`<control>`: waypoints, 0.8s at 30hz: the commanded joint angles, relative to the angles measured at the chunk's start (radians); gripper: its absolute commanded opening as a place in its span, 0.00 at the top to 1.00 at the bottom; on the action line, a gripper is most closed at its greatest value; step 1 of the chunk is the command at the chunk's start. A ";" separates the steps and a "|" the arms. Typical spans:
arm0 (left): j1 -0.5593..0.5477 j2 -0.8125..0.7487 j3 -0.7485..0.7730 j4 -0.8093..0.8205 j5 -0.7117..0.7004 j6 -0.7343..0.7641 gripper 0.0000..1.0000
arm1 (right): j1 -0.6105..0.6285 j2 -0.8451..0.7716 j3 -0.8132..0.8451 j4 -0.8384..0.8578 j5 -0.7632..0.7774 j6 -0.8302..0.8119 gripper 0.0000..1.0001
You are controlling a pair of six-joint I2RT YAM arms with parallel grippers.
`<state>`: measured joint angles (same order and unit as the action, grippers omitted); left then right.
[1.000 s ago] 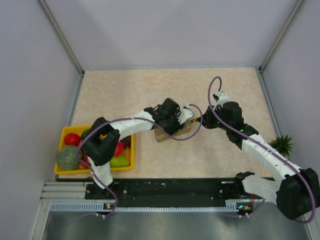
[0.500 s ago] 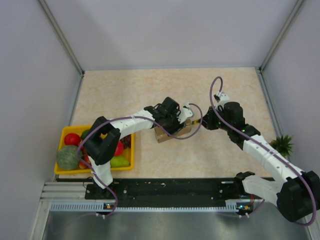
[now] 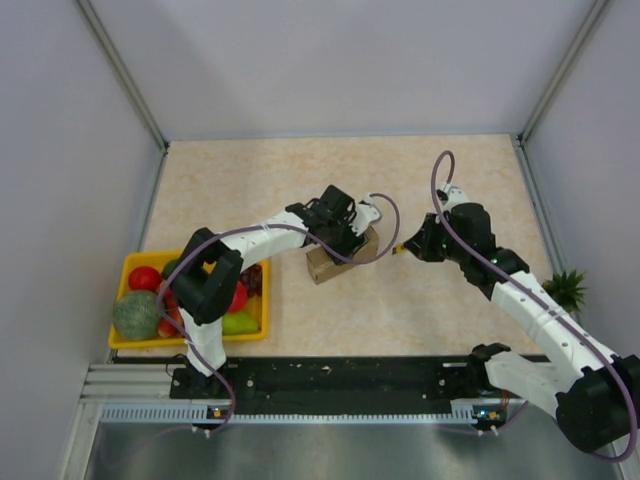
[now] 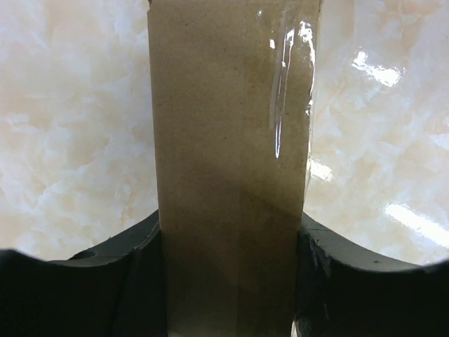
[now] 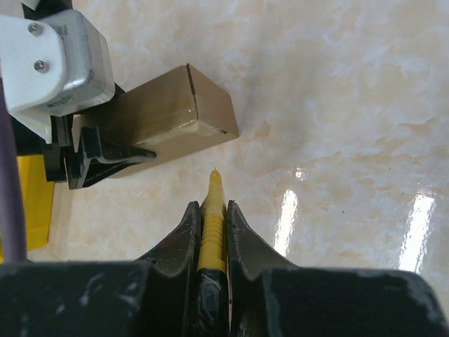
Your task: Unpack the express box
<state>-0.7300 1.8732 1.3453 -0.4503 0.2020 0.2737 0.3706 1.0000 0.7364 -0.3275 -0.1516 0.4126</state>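
Observation:
The express box [image 3: 328, 263], a small brown cardboard box with clear tape along one edge, sits between my left gripper's [image 3: 348, 238] black fingers [image 4: 133, 260], which press on its two long sides. In the left wrist view the box [image 4: 228, 161] fills the middle, over the marbled tabletop. My right gripper [image 3: 408, 247] is shut on a yellow, ribbed, pointed tool [image 5: 212, 200]. The tool's tip stands a short way off the box's [image 5: 161, 116] near end, not touching it. The left gripper's fingers [image 5: 98, 154] clamp the box at the left of the right wrist view.
A yellow fruit tray [image 3: 134, 262] with red and green fruit stands at the near left, and its corner [image 5: 28, 210] shows in the right wrist view. A small green plant [image 3: 565, 289] sits inside the right wall. Grey walls surround the table.
My left gripper has turned slightly in place with the box, leaving it more slanted. The right gripper with the yellow tool has drawn back to the right, widening the gap.

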 commanded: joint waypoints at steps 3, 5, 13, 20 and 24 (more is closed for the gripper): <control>0.003 -0.019 0.045 0.019 0.056 -0.073 0.34 | -0.007 -0.020 0.084 0.001 0.027 0.032 1.00; 0.003 -0.034 0.038 0.042 0.072 -0.083 0.01 | -0.007 -0.009 0.084 -0.001 0.015 0.034 1.00; 0.014 -0.123 0.025 0.107 0.151 -0.156 0.01 | -0.009 0.041 0.090 0.004 -0.055 0.014 1.00; 0.035 -0.279 -0.076 0.228 0.044 -0.206 0.01 | 0.016 0.094 0.041 0.070 -0.092 0.069 1.00; 0.067 -0.354 -0.201 0.311 -0.149 -0.271 0.01 | 0.048 0.135 0.012 0.152 -0.095 0.126 1.00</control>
<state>-0.6968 1.5948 1.2350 -0.2562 0.2337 0.0761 0.3859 1.1065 0.7681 -0.3008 -0.2234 0.4767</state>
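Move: The left hand grips the express box, whose middle lies about 2 cm below it and otherwise right at it. The knife in the right gripper shows some 12 cm to the left hand's right, 2 cm back and 8 cm higher; the yellow crate is roughly 33 cm left, 10 cm back and 3 cm lower. From the right hand, the box's middle is about 14 cm left, 4 cm ahead and 11 cm below. Nearly straight up goes the left hand, about 10 cm: its fingers first spread wide and let go of the box's sides, it eases a couple of centimetres right, then climbs fast while the fingers tilt some 20 degrees more to the right. The right hand, still holding the knife, bobs up slightly, then sinks and edges about 2 cm left towards the box's right end. ##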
